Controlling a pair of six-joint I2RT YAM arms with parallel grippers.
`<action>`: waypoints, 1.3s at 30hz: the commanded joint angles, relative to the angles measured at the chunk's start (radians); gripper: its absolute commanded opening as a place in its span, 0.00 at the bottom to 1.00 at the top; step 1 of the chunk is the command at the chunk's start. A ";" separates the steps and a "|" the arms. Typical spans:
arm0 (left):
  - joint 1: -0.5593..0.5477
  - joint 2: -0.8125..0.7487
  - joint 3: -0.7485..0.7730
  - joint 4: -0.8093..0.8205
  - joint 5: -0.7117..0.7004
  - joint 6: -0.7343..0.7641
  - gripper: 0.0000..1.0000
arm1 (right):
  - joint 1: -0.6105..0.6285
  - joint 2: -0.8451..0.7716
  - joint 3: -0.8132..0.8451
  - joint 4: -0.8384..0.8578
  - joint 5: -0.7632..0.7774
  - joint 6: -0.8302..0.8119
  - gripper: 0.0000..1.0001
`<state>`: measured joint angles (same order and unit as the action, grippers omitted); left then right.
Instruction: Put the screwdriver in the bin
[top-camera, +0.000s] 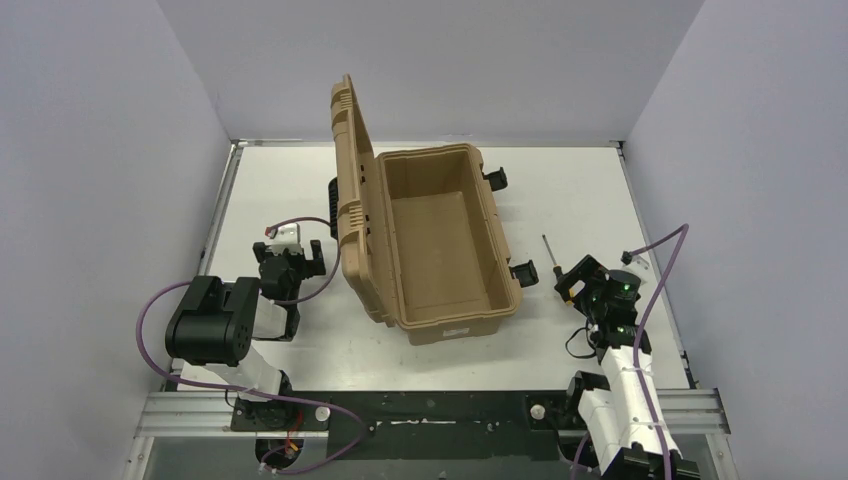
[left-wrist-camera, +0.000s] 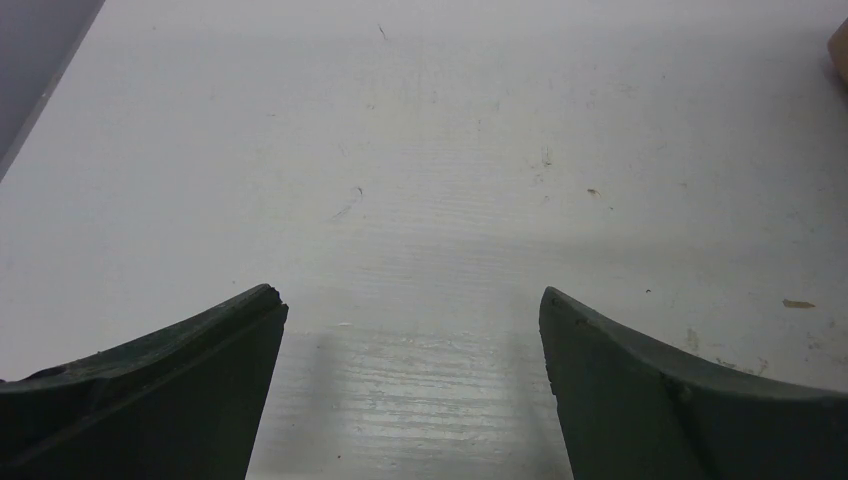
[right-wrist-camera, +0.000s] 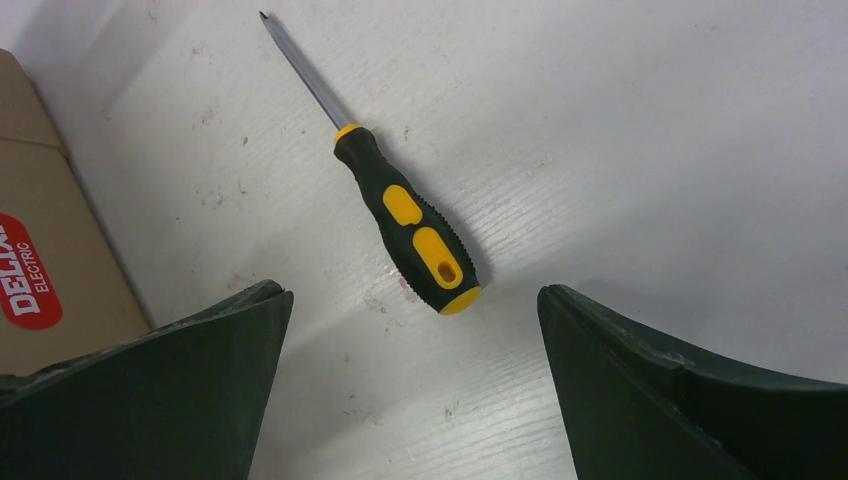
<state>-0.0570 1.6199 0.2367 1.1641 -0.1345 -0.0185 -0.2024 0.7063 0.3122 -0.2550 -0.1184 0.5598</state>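
Note:
The screwdriver (right-wrist-camera: 405, 215) lies flat on the white table, yellow-and-black handle toward me, thin shaft pointing away to the upper left. In the top view it (top-camera: 551, 252) lies right of the bin. The bin (top-camera: 440, 240) is a large tan case, lid (top-camera: 350, 190) standing open on its left side, inside empty. Its tan wall with a red label shows in the right wrist view (right-wrist-camera: 40, 260). My right gripper (right-wrist-camera: 412, 300) is open, just short of the handle's end, empty. It shows in the top view (top-camera: 582, 283). My left gripper (left-wrist-camera: 410, 305) is open and empty over bare table, left of the bin (top-camera: 290, 262).
Black latches (top-camera: 523, 272) stick out of the bin's right side toward the screwdriver. Grey walls close the table on the left, back and right. A purple cable (top-camera: 660, 270) loops beside the right arm.

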 joint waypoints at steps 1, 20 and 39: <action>0.002 -0.007 0.015 0.051 0.000 -0.008 0.97 | -0.005 -0.006 0.043 0.020 0.043 -0.003 1.00; 0.003 -0.008 0.015 0.051 0.000 -0.007 0.97 | 0.032 0.800 0.765 -0.456 0.067 -0.422 1.00; 0.003 -0.008 0.015 0.052 0.000 -0.007 0.97 | 0.146 1.066 0.727 -0.437 0.051 -0.424 0.13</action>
<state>-0.0570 1.6199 0.2367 1.1641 -0.1345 -0.0189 -0.0521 1.7409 1.0508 -0.6891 -0.0772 0.1463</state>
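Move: The screwdriver's middle lies some 8 cm ahead of the right hand, about 2 cm to its left and 6 cm below, flat on the table with its tip forward and a little left. The bin's near latch is about 6 cm to the left of the screwdriver's middle and level with it; the bin's centre is some 14 cm ahead and 24 cm left of the hand. From the left hand the screwdriver is roughly 50 cm right and 5 cm back. Lift the open right gripper forward in an arc, about 9 cm out and 8 cm up, then bring it down some 14 cm and slightly back onto the screwdriver, easing left. On the way tip the fingers about 40 degrees towards straight down and turn them counter-clockwise to line up with the shaft. Once low, close on the front half of the handle and pinch it from both sides. ##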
